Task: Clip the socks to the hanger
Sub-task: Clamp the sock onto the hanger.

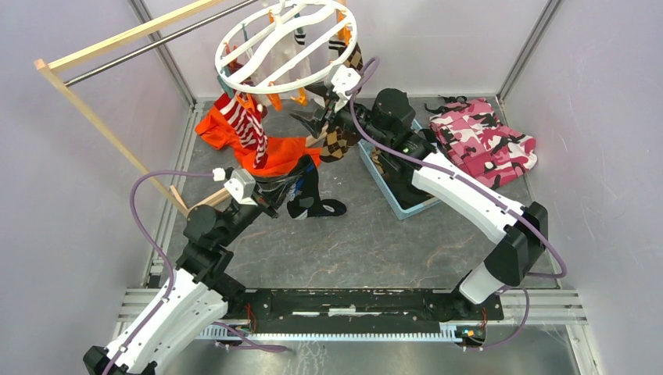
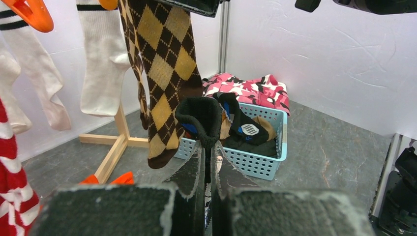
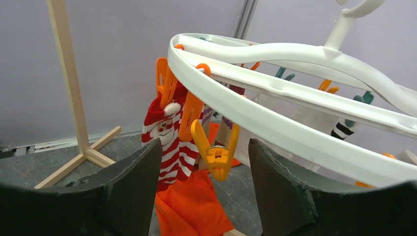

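Observation:
The hanger, a white round ring with orange and teal clips, hangs at the back. On it hang a red-and-white striped sock, a brown argyle sock and white socks. My left gripper is shut on the cuff of a black sock with blue, which dangles below it. My right gripper is open just under the ring. An empty orange clip hangs between its fingers, touching neither.
A light blue basket with more dark socks stands right of centre. Pink camouflage cloth lies at the back right. An orange garment lies under the hanger. The wooden rack with its metal bar stands at the left.

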Available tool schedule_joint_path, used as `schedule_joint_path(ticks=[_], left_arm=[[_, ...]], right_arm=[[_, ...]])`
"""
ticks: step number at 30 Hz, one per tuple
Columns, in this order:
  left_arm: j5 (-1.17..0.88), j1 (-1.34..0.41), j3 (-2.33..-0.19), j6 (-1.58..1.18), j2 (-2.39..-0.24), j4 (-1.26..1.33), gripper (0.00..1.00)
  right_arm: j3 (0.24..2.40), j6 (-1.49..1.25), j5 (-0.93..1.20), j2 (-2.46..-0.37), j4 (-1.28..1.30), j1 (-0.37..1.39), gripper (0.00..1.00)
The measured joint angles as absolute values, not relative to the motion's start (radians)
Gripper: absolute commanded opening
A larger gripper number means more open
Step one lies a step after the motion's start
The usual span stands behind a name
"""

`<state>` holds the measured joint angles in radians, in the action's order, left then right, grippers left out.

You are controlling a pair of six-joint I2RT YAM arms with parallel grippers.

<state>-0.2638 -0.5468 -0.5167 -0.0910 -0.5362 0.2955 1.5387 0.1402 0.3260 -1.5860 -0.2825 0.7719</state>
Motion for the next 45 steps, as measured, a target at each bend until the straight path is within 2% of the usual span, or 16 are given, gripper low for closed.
schedule_joint_path(ticks=[18,22,28,31,38,45], left_arm=[[-0.263,-0.547,-0.516,-0.091,-0.537,0.314,0.02],[-0.263,-0.547,-0.515,-0.091,-0.543,0.323,0.02],[-0.263,-0.547,-0.513,-0.091,-0.554,0.327,0.02],[-0.261,-0.547,-0.512,-0.091,-0.564,0.340,0.02],[-0.252,-0.547,-0.538,-0.092,-0.673,0.368,0.02],[-0.229,-0.530,-0.648,-0.092,-0.803,0.360,0.02]], right_arm=[[1.539,0.064,0.229,-1.623,-0.390,0.782,0.65],[1.540,0.050,0.224,-1.625,-0.402,0.782,0.53],[1.547,0.033,0.222,-1.636,-0.410,0.781,0.27],[1.552,0.026,0.223,-1.636,-0.411,0.782,0.20],[1.589,-0.027,0.251,-1.636,-0.392,0.772,0.15],[1.613,-0.100,0.317,-1.638,-0.353,0.747,0.15]])
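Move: The yellow-orange clip on the hanger's near rim sits between the right hand's open fingers, about 2 cm ahead of the hand and 2 cm to its left, at its height. An orange clip hangs some 6 cm left of it, level with it fore and aft, and the argyle sock about 6 cm right of it, 3 cm farther out and 10 cm lower. From the left hand, which holds the black sock, the clip lies roughly 13 cm ahead, 1 cm left and 13 cm up. Forward by 1 to 2 cm the right hand eases up around the yellow-orange clip, then shuts its wide-open fingers on the spread handles and pinches them. It ends nearly 3 cm higher, rolled about 10 degrees with its left side rising. Late on, the left hand, still gripping the black sock, carries it about 5 cm forward and slightly right, towards the clip. ##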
